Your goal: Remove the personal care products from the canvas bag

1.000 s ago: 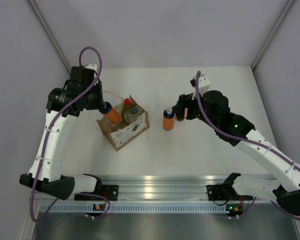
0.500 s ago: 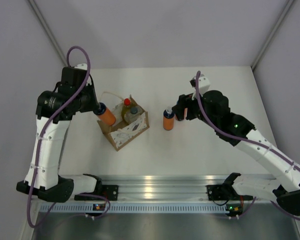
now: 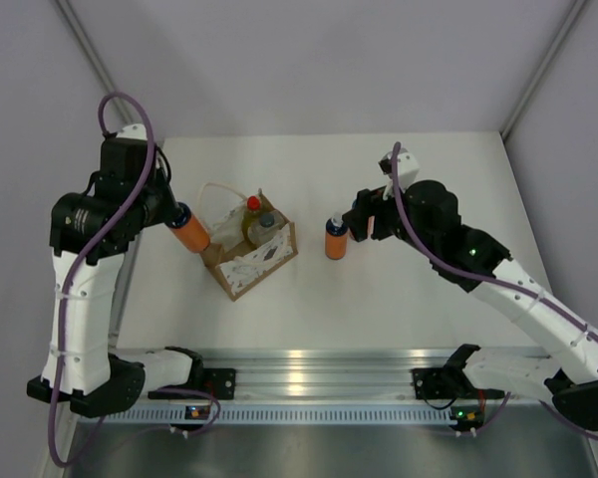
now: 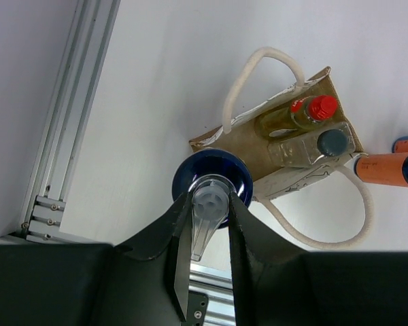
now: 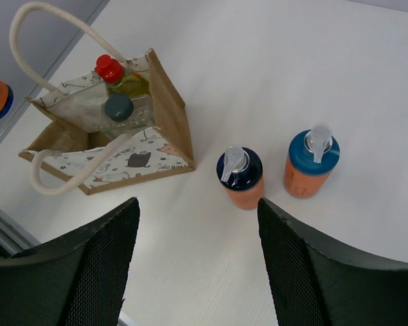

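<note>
The canvas bag stands left of the table's centre, with the yellow red-capped bottle and the pale dark-capped bottle upright inside. My left gripper is shut on the pump top of an orange blue-capped bottle and holds it in the air just left of the bag. In the left wrist view my fingers clamp its pump, with the bag beyond. My right gripper is open and empty above two orange bottles standing on the table right of the bag.
The bag's white loop handles stick out to its sides. An aluminium rail runs along the table's near edge. Grey walls close in the left, back and right.
My left gripper has moved left, away from the bag, carrying the orange bottle. The right arm has not moved.
</note>
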`<state>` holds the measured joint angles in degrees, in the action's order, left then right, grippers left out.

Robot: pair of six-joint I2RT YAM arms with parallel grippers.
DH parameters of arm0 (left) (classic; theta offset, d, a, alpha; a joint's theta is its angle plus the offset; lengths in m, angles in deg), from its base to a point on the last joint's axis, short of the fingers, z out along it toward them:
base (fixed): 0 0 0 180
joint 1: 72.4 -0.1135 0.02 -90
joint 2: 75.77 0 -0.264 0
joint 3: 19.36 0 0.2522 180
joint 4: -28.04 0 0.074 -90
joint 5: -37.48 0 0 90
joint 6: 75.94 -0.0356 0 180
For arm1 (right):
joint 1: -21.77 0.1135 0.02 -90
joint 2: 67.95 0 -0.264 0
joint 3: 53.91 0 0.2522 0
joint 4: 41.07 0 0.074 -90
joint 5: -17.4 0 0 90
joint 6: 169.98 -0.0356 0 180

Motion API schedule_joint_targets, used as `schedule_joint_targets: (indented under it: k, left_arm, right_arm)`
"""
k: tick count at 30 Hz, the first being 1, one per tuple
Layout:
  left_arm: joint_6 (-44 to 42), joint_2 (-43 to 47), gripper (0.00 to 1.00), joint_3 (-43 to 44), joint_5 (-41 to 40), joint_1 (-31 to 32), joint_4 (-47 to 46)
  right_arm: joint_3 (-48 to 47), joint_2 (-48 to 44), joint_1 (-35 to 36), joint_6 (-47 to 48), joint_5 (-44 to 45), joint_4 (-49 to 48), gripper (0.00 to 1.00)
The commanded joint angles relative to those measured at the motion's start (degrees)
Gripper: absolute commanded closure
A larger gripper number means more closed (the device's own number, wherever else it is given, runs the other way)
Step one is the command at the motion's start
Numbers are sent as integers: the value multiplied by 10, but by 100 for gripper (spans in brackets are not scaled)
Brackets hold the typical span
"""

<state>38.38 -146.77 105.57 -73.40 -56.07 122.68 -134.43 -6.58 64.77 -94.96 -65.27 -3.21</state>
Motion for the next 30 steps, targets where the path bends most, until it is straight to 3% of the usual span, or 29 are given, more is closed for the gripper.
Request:
schedule_joint_targets:
  k: [1, 14, 23, 30]
  left_arm:
    - [14, 8, 100, 22, -1, 1, 9]
    - [10, -29, 100, 73, 236, 9, 2]
    - [20, -63, 100, 127, 291, 33, -15]
    - [32, -83, 100, 149, 304, 85, -43]
  right_arm:
    - [-16, -19, 0, 10, -5, 3, 32]
    - [-12, -24, 0, 3, -2, 4, 32]
    - [2, -47, 0, 0, 16, 14, 31]
    - [1, -63, 0, 3, 38, 24, 31]
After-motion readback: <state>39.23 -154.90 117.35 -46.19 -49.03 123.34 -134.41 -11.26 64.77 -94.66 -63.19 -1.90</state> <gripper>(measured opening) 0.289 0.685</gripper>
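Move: The held orange bottle is bound for the table beside the standing navy-topped bottle, which is about 15 cm ahead of the left hand, 31 cm to its right and 30 cm below. A blue-topped bottle stands some 5 cm beyond that one and 5 cm further right. The canvas bag is about 12 cm ahead of the left hand, 9 cm right and 30 cm below. From the right hand, the navy-topped bottle lies about 10 cm ahead, 5 cm left and 23 cm below. The orange bottle, still pinched by its pump, is carried about 12 cm to the right by the left hand, high along the near side of the canvas bag towards the standing bottles, rising slightly late on. The wrist swings clockwise by nearly 30 degrees and rolls its right side up. The open, empty right hand eases up and right, a couple of centimetres each, away from the navy-topped bottle. ##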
